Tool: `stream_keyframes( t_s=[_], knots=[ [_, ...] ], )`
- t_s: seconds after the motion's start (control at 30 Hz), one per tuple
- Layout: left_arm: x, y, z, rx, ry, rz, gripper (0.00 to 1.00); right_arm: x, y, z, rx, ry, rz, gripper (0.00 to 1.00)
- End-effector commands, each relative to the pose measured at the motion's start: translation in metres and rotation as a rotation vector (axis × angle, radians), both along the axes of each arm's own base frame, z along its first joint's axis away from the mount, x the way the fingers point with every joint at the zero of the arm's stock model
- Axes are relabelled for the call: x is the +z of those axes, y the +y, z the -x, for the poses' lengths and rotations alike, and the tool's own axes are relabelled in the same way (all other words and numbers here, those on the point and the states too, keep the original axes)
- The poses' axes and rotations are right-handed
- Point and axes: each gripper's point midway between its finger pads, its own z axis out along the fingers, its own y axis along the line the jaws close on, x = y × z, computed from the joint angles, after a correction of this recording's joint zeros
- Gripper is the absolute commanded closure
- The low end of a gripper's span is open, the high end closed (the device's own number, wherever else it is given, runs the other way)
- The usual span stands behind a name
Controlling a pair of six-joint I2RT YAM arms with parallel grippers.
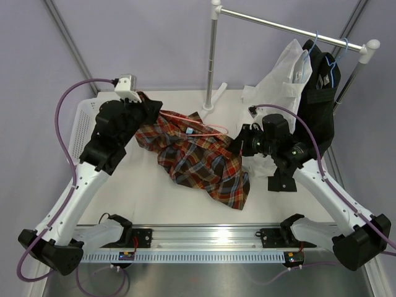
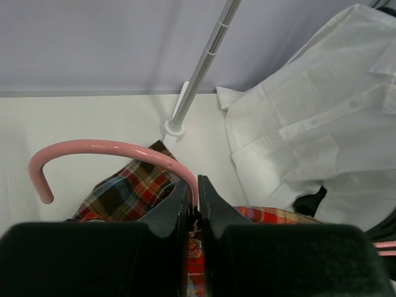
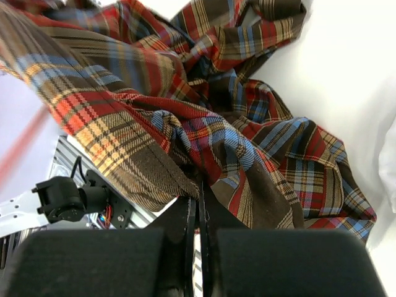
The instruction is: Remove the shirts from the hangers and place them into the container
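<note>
The plaid shirt (image 1: 198, 154) lies spread over the middle of the table, still on the pink-red hanger (image 1: 207, 129). My left gripper (image 1: 147, 106) is shut on the neck of that hanger below its hook (image 2: 111, 148), with plaid cloth (image 2: 124, 195) beneath the jaws (image 2: 197, 185). My right gripper (image 1: 238, 145) is shut on a fold of the plaid shirt (image 3: 185, 93) at the shirt's right edge (image 3: 201, 185). The white shirt (image 1: 278, 77) and black shirt (image 1: 318, 93) hang from light blue hangers (image 1: 334, 62) on the rail. The white container (image 1: 79, 127) sits at the left, mostly under my left arm.
A chrome rail (image 1: 291, 28) with white ends stands at the back right; its upright post (image 1: 212, 62) meets the table just behind the plaid shirt. The white shirt (image 2: 309, 124) drapes down to the tabletop next to my right arm.
</note>
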Motion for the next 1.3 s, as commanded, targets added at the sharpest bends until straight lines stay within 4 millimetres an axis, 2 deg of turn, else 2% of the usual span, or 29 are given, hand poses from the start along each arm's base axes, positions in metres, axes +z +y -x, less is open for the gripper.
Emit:
stream_keyframes(
  t_s=[0.0, 0.03, 0.13, 0.23, 0.4, 0.47, 0.67, 0.77, 0.83, 0.87, 0.93, 0.97, 1.07, 1.13, 1.27],
  knots=[
    [0.071, -0.024, 0.01, -0.078, -0.154, 0.108, 1.0, -0.001, 0.007, -0.007, 0.028, -0.012, -0.012, 1.0],
    [0.083, -0.038, 0.018, -0.121, -0.166, 0.127, 1.0, 0.002, 0.01, -0.01, 0.03, -0.021, -0.017, 1.0],
    [0.091, -0.067, 0.028, -0.215, -0.149, 0.167, 1.0, -0.001, 0.015, -0.016, 0.03, -0.02, -0.009, 1.0],
    [0.105, -0.088, 0.036, -0.277, -0.143, 0.215, 1.0, -0.009, 0.025, -0.019, 0.047, 0.0, -0.004, 1.0],
    [0.131, -0.113, 0.057, -0.396, -0.153, 0.277, 1.0, -0.035, 0.044, -0.02, 0.076, 0.047, 0.023, 1.0],
    [0.141, -0.116, 0.066, -0.436, -0.16, 0.302, 1.0, -0.049, 0.049, -0.019, 0.079, 0.07, 0.029, 1.0],
    [0.176, -0.107, 0.099, -0.523, -0.237, 0.374, 1.0, -0.081, 0.047, -0.019, 0.063, 0.125, 0.072, 0.95],
    [0.181, -0.099, 0.106, -0.516, -0.267, 0.362, 1.0, -0.085, 0.045, -0.018, 0.064, 0.133, 0.085, 0.82],
    [0.167, -0.092, 0.098, -0.459, -0.263, 0.284, 1.0, -0.08, 0.043, -0.016, 0.069, 0.119, 0.09, 0.67],
    [0.158, -0.083, 0.089, -0.387, -0.252, 0.246, 1.0, -0.074, 0.039, -0.013, 0.065, 0.108, 0.095, 0.54],
    [0.142, -0.07, 0.076, -0.296, -0.269, 0.144, 1.0, -0.06, 0.034, -0.012, 0.062, 0.07, 0.106, 0.43],
    [0.127, -0.057, 0.064, -0.204, -0.25, 0.093, 1.0, -0.051, 0.025, -0.008, 0.053, 0.041, 0.127, 0.34],
    [0.1, -0.032, 0.043, -0.053, -0.246, -0.055, 1.0, -0.024, 0.008, -0.002, 0.031, -0.039, 0.166, 0.24],
    [0.09, -0.018, 0.036, 0.019, -0.257, -0.147, 1.0, -0.009, -0.006, 0.001, 0.003, -0.077, 0.202, 0.21],
    [0.068, -0.006, 0.027, 0.069, -0.248, -0.295, 1.0, 0.034, -0.03, 0.014, -0.026, -0.191, 0.223, 0.13]
  ],
)
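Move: The left hand grips the pink hanger by its hook. The middle of the plaid shirt, still hung on the hanger's left side, lies about 10 cm to that hand's right, level with it in reach and some 27 cm below; the container is about 13 cm farther out, 26 cm to the left and 34 cm below. From the right hand, which pinches the shirt, the shirt's middle is some 6 cm ahead, 11 cm left and 16 cm below, and the hanging white shirt about 16 cm ahead and 14 cm right. Keeping its grip on the hook, the left hand pulls the hanger up and to the right out of the plaid shirt, rising about 13 cm and going 12 cm right and some 8 cm back while turning some 25 degrees clockwise, then swings back left, forward and partly down, undoing nearly all of that turn. Meanwhile the right hand carries its pinch of cloth down about 9 cm and slightly left, opens wide near the bottom to let go of the shirt, and climbs back to its starting height, drifting right, with the fingers open. ##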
